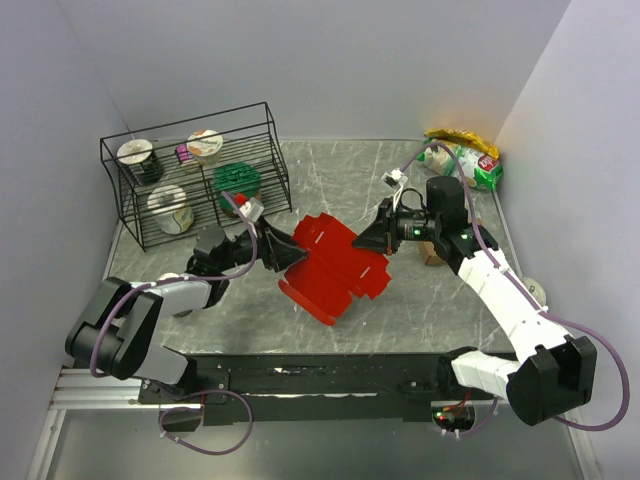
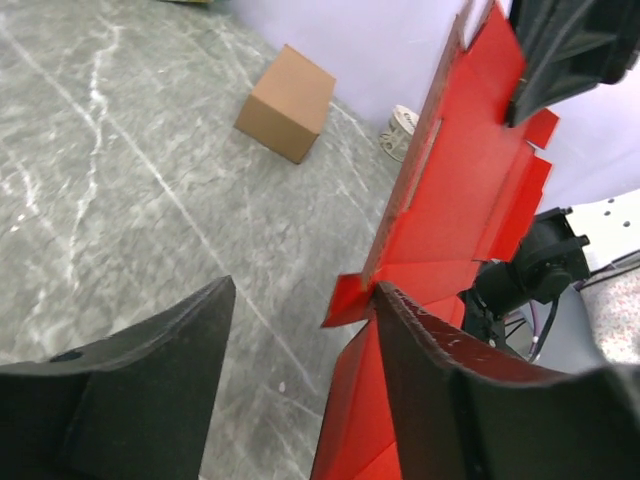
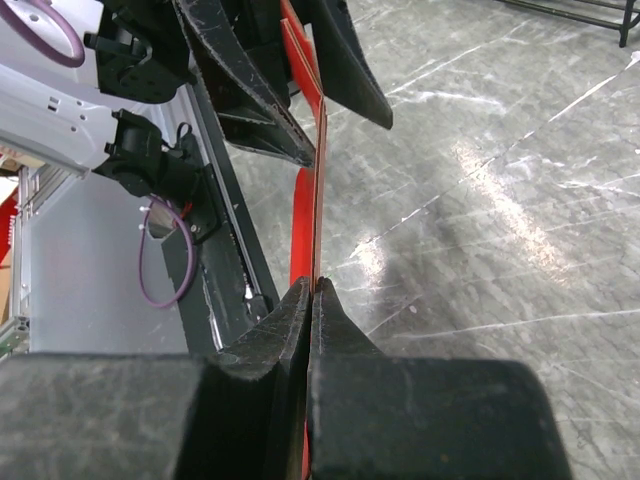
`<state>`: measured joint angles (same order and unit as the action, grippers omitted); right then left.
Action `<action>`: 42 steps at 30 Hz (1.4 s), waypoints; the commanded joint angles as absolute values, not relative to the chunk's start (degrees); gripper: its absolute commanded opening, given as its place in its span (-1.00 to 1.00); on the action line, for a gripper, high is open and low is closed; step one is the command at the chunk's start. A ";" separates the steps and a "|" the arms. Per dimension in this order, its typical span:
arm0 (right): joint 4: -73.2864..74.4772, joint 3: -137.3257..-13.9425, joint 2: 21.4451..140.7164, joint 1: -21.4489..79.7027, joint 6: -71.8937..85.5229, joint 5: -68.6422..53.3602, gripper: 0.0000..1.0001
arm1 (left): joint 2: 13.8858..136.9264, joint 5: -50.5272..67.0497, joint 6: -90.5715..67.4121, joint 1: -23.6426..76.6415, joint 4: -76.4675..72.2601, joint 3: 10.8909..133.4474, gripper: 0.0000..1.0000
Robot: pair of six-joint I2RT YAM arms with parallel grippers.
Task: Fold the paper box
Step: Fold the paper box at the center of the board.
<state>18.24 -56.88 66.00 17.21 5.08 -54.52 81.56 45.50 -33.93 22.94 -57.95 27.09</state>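
Observation:
The paper box (image 1: 340,265) is a bright red creased sheet with flaps, held tilted above the table's middle. My right gripper (image 1: 372,240) pinches its right edge; in the right wrist view the gripper (image 3: 313,285) is shut on the thin red card (image 3: 308,210). My left gripper (image 1: 285,252) is at the sheet's left edge. In the left wrist view that gripper (image 2: 305,290) is open, the red sheet (image 2: 470,170) lying against its right finger (image 2: 430,350) with a wide gap to the left finger.
A black wire basket (image 1: 185,124) with several cups stands at the back left. A brown cardboard box (image 2: 287,103) and a small white roll (image 2: 403,133) lie right of the sheet. Snack bags (image 1: 465,160) sit in the back right corner.

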 commanded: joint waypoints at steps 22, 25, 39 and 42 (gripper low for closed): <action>14.15 -55.11 63.81 18.45 10.37 -44.04 -1.00 | 76.11 15.22 -23.73 39.54 -51.43 27.59 -0.63; 13.71 -54.67 63.28 19.16 10.90 -40.35 -1.00 | 76.20 6.27 -22.24 43.23 -46.26 28.91 -0.68; 13.28 -49.93 64.42 31.81 3.96 -18.48 -1.00 | 81.91 -10.98 -26.26 51.59 -35.96 33.57 -0.79; 9.59 -46.77 64.34 34.01 2.73 -14.16 -1.00 | 83.32 -11.34 -28.29 51.59 -35.42 32.96 -0.74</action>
<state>16.21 -49.91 64.29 31.09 4.78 -21.80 81.93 -9.56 -23.46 50.63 -35.42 31.14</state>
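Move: The left hand's half-open fingers straddle the left end of the paper box's crease, which lies about 1 cm to their right and 1 cm back, at their height. From there the near panel's middle is roughly 7 cm back, 3 cm right and 5 cm lower, and the green tub some 16 cm ahead, 16 cm left and 13 cm lower. From the right hand, already pinching the far panel's edge, that crease end lies about 11 cm left, 3 cm back and 6 cm below. The left hand eases back about a centimetre while its fingers close on the left end of the paper box's crease, then carries on to its right, some 4 to 5 cm in all, and sinks about 7 cm, turning roughly 25 degrees counter-clockwise with its fingertips tipping down. The right hand keeps its pinch on the far panel's edge, shifts slightly forward, then sinks about 6.5 cm with its fingertips tipping down and a clockwise turn of about 15 degrees, so that both hands lower the box together. ##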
